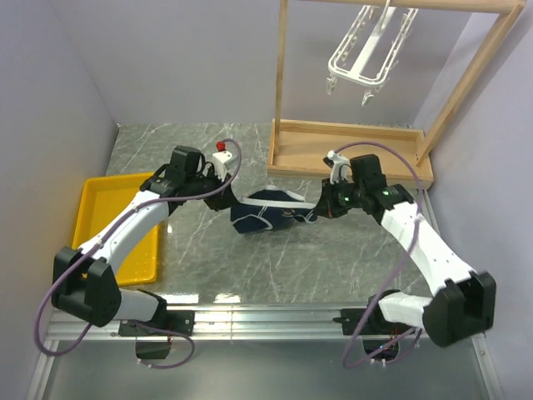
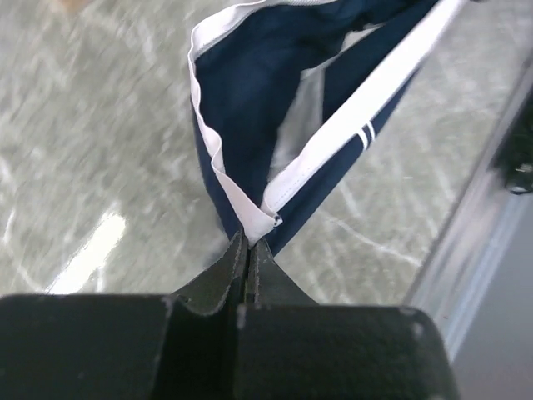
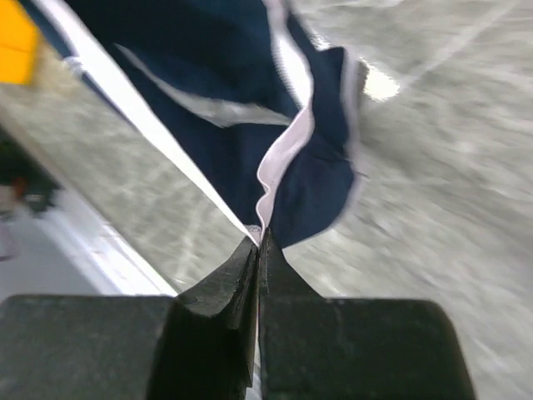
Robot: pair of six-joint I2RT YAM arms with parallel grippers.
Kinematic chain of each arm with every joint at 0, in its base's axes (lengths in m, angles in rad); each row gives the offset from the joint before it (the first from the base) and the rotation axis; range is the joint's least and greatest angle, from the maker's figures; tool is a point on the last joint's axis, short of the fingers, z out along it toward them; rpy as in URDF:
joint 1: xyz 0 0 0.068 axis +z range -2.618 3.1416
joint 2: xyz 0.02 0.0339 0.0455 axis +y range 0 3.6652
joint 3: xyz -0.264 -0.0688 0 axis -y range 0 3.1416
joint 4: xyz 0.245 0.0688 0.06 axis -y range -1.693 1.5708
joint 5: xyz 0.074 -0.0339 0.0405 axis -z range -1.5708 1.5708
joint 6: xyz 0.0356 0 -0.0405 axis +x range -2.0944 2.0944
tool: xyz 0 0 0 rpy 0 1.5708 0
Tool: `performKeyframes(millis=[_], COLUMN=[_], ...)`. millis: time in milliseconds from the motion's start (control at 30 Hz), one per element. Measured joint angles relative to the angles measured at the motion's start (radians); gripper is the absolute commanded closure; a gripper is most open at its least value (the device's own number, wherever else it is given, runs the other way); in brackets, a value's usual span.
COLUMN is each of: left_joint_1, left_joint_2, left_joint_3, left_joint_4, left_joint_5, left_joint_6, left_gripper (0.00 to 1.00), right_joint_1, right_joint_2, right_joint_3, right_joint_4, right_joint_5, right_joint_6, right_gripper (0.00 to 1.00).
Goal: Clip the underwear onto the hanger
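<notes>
The navy underwear (image 1: 265,213) with white trim hangs stretched between my two grippers just above the marble table, near its middle. My left gripper (image 1: 231,200) is shut on the white waistband at the garment's left end; in the left wrist view its jaws (image 2: 250,243) pinch the trim of the underwear (image 2: 250,108). My right gripper (image 1: 315,208) is shut on the right end, with its jaws (image 3: 259,240) pressed on the white edge of the underwear (image 3: 241,100). The white plastic hanger (image 1: 366,50) with dangling clips hangs from the wooden rack at the back right, well above and behind both grippers.
A light wooden rack (image 1: 350,150) with a tray-like base stands at the back right of the table. A yellow tray (image 1: 117,225) lies at the left, partly under my left arm. Grey walls close in both sides.
</notes>
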State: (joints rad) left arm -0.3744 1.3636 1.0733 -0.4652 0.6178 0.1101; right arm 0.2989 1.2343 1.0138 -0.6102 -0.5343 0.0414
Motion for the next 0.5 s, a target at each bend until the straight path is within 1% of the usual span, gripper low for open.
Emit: performKeyframes(millis=[133, 233, 333, 433, 500], left_joint_1=[-0.035, -0.083, -0.121, -0.124, -0.117], left_joint_2=[-0.103, -0.175, -0.209, -0.195, -0.156], left_joint_3=[-0.03, -0.04, -0.049, -0.074, -0.095], left_joint_4=[0.018, 0.009, 0.011, 0.019, 0.033], left_joint_5=[0.059, 0.115, 0.164, 0.198, 0.202], left_joint_6=[-0.003, -0.001, -0.023, -0.076, -0.114], left_gripper=[1.0, 1.0, 1.0, 1.0, 1.0], right_joint_1=[-0.032, -0.067, -0.084, -0.085, -0.077], right_joint_2=[-0.139, -0.233, -0.314, -0.332, -0.301], right_joint_3=[-0.031, -0.039, -0.034, -0.032, -0.032], right_joint_4=[-0.088, -0.168, -0.227, -0.259, -0.259], right_joint_5=[0.1, 0.156, 0.187, 0.206, 0.22], right_joint_6=[-0.074, -0.134, -0.185, -0.217, -0.222], right_gripper=[1.0, 1.0, 1.0, 1.0, 1.0])
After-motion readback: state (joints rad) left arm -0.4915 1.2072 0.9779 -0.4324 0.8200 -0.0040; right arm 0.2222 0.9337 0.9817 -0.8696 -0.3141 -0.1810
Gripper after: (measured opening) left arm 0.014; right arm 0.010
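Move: Between the two grippers hangs the underwear, its waistband corners already pinched: its middle is about 11 cm right of the left hand and 12 cm left of the right hand, level with both fore and aft and some 5 cm below. From the right hand, the hanger is roughly 30 cm ahead, 10 cm right and 25 cm higher; the wooden tray lies about 34 cm ahead, 14 cm right and 15 cm lower. Swinging the underwear back towards the robot, both arms keep their pinch on the waistband corners. The left hand draws back about 8 cm, drifting right and rising before it starts to sink; the right hand goes about 8 cm right and half as far back, widening the gap, its wrist rolling left side down some 15 degrees. ##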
